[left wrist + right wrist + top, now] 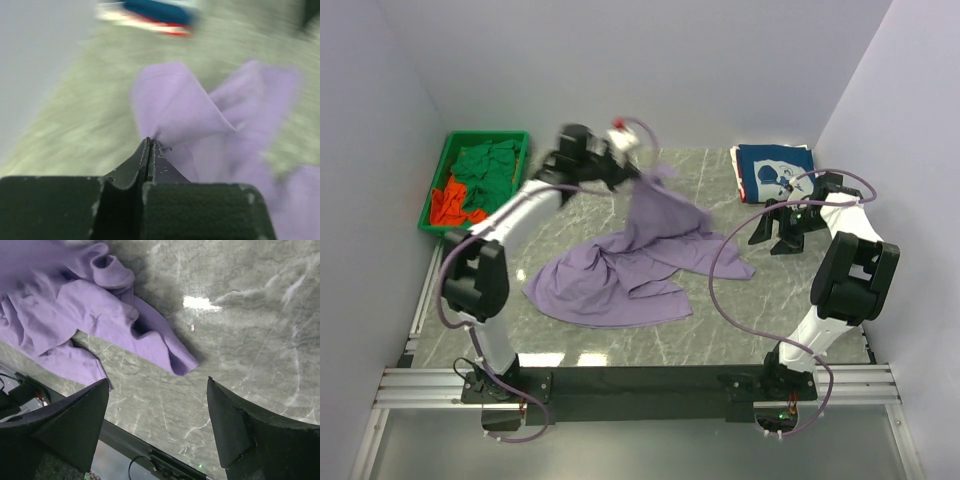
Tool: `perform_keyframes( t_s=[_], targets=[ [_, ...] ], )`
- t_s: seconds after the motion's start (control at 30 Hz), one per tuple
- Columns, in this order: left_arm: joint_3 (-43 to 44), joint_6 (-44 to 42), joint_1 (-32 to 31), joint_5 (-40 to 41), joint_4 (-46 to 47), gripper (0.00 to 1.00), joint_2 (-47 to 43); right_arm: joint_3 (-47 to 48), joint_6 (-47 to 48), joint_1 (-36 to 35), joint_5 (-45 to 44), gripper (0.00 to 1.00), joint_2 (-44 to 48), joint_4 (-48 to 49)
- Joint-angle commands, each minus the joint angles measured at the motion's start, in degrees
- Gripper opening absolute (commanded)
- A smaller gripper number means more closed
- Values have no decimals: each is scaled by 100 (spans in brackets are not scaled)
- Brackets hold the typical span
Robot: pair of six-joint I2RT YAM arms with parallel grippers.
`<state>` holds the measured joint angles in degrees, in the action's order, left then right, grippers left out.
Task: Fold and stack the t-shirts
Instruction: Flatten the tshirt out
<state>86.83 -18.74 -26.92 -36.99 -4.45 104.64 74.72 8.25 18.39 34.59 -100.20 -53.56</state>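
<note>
A lavender-purple t-shirt [620, 275] lies crumpled on the marble table, with one part pulled up toward the back. My left gripper [638, 172] is shut on that raised part, the cloth [175, 107] pinched between its fingertips. A folded navy t-shirt [772, 172] with white print lies at the back right and shows blurred [157, 12] in the left wrist view. Green t-shirts [485, 165] and orange-red ones [448, 205] fill the bin. My right gripper [772, 232] hangs open just right of the purple shirt's edge [177, 360], nothing between its fingers.
A green plastic bin [445, 155] stands at the back left against the wall. White walls close in on the table on the left, back and right. The black rail [650, 380] with the arm bases runs along the near edge.
</note>
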Motion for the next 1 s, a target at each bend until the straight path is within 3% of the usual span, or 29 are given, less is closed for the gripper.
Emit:
perform_keyframes(
  t_s=[0.0,0.17,0.43,0.73,0.97],
  targets=[
    [133,898,1063,358,181,1,-181,210,-26,-90,197,85,194,48],
    [98,1249,2329,1290,59,1,301,69,150,-668,180,84,106,-31],
    [62,1083,2683,2599,-583,1,917,140,555,-2409,-65,76,-385,-216],
    [150,1057,2946,2583,-847,1,1050,193,317,-3938,-532,81,-896,223],
    [212,1057,3026,2381,-900,1,1032,-352,414,-4624,-918,81,-931,451]
  ],
)
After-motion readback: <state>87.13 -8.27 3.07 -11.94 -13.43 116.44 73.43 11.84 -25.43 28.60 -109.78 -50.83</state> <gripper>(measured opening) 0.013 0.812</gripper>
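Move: The left hand already pinches the t-shirt's far end; its spot beside the green bin lies about 11 cm ahead, 32 left, 19 below. The bin's middle is 13 ahead, 47 left; the t-shirt's body, 16 back, 7 left. For the right hand the t-shirt's near-right corner is some 17 back, 22 left, 9 below; a sleeve end, 5 back, 6 left; the folded stack, 22 ahead, 2 left. Left hand sweeps pinched cloth 30 cm left, down beside the bin; right hand swings left towards near corner. ##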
